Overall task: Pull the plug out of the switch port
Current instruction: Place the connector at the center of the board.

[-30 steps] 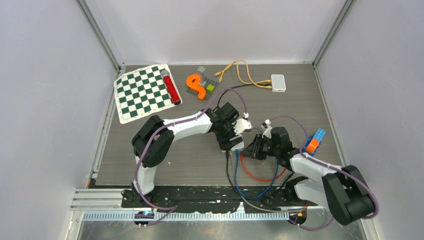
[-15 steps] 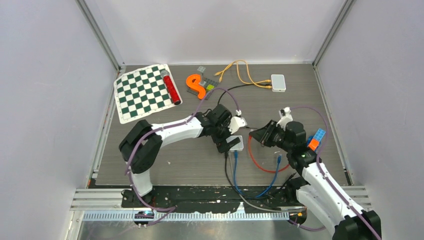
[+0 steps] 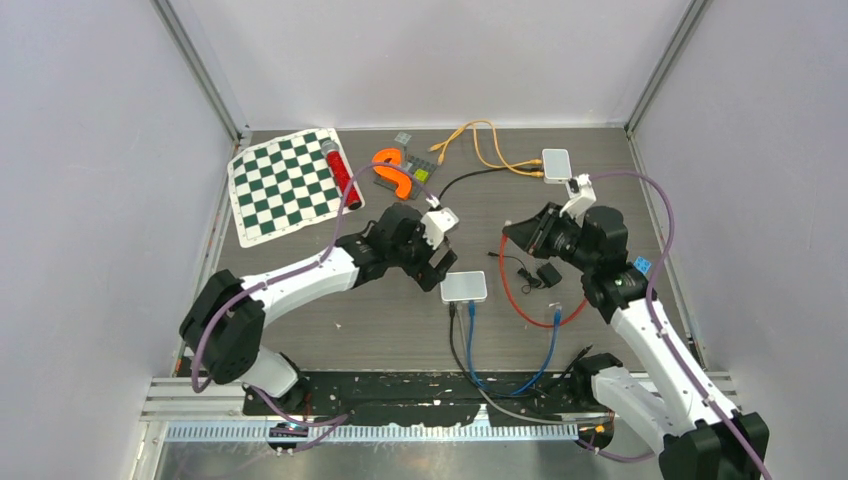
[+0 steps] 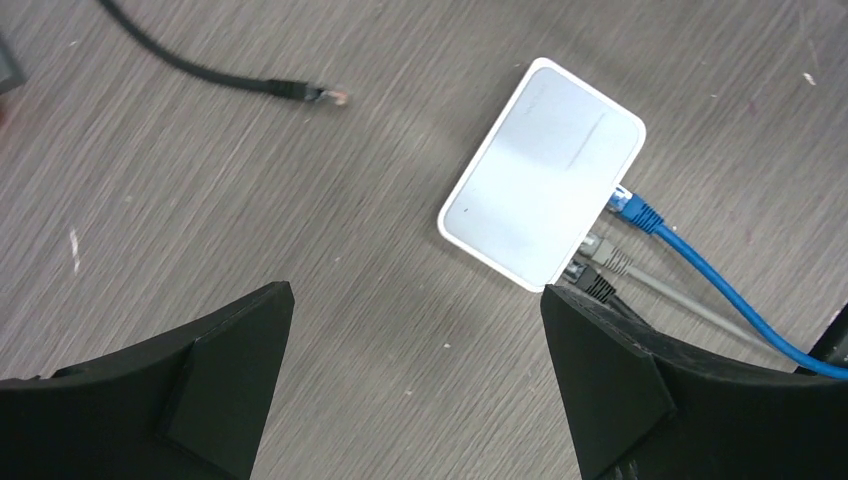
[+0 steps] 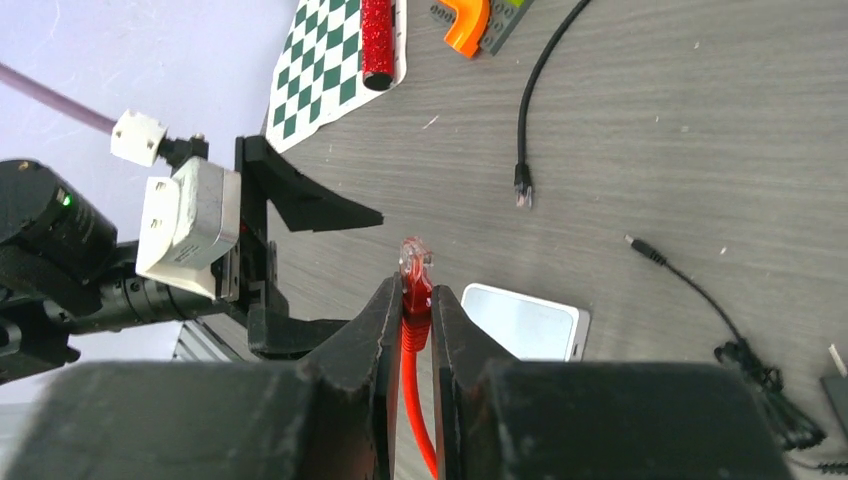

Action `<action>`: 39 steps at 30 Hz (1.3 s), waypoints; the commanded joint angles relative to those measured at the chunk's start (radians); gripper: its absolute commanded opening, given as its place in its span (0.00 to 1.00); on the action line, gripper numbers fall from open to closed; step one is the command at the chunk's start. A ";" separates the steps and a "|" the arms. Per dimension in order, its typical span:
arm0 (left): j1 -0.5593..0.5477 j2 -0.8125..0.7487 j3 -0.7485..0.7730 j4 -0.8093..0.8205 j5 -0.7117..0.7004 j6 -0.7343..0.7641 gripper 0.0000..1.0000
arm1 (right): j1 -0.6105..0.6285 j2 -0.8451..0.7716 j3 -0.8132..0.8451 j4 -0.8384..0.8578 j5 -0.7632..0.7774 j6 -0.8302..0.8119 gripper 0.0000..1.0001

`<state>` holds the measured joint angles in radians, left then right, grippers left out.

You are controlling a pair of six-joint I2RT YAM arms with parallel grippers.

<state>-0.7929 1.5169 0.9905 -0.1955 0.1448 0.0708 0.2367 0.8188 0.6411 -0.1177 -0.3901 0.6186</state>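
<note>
The white switch (image 3: 465, 287) lies flat on the table, with a blue plug (image 4: 630, 208), a grey plug (image 4: 605, 255) and a black plug (image 4: 595, 285) in its near side. My right gripper (image 5: 415, 290) is shut on the red plug (image 5: 415, 278), held in the air up and to the right of the switch (image 5: 525, 322); the plug's clear tip sticks out past the fingertips, free of any port. The red cable (image 3: 508, 290) trails down to the table. My left gripper (image 4: 415, 300) is open just left of the switch (image 4: 540, 175), touching nothing.
A loose black cable end (image 4: 300, 90) lies beyond the switch. A black power adapter (image 3: 548, 272) sits right of it. At the back are a chessboard (image 3: 290, 183), a red cylinder (image 3: 342, 172), an orange piece (image 3: 392, 170) and a second white box (image 3: 556, 165) with orange cable.
The left gripper let go of the switch, opened and drew back to the left. The right gripper rose away to the upper right with the red plug, clear of the switch.
</note>
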 commanded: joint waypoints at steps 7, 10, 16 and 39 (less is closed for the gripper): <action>0.015 -0.185 -0.106 0.137 -0.135 -0.062 0.99 | -0.029 0.225 0.252 -0.044 -0.016 -0.126 0.05; 0.017 -0.223 -0.139 0.165 -0.181 -0.063 0.99 | -0.037 0.251 0.270 -0.046 0.009 -0.130 0.05; 0.021 -0.248 -0.167 0.163 -0.192 -0.063 1.00 | -0.043 0.304 0.246 -0.076 0.015 -0.112 0.05; 0.023 -0.332 -0.207 0.157 -0.240 -0.106 1.00 | -0.072 0.688 0.467 -0.067 -0.103 -0.109 0.06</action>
<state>-0.7765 1.2270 0.7979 -0.0753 -0.0647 -0.0231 0.1680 1.4742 1.0199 -0.2043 -0.4519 0.5289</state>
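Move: The red plug is already pinched in my right hand. The middle of the board, bare tabletop, lies roughly 17 cm ahead, 11 cm left and 22 cm below. The black cable's loose plug lies about 13 cm ahead and 10 cm left; the power cord's thin plug 10 cm straight ahead; the switch port level with me, 7 cm left. From my open left hand the board's middle is some 18 cm straight ahead, 11 cm down. Keeping the red plug pinched, I carry it with my right hand forward over the table towards the board's middle, about 10 cm in two stretches, first rising slightly, then sinking some 9 cm as the fingers tip down nearly 20 degrees. My empty left hand, still open, draws about 5 cm left and as much up, away from the switch port. ##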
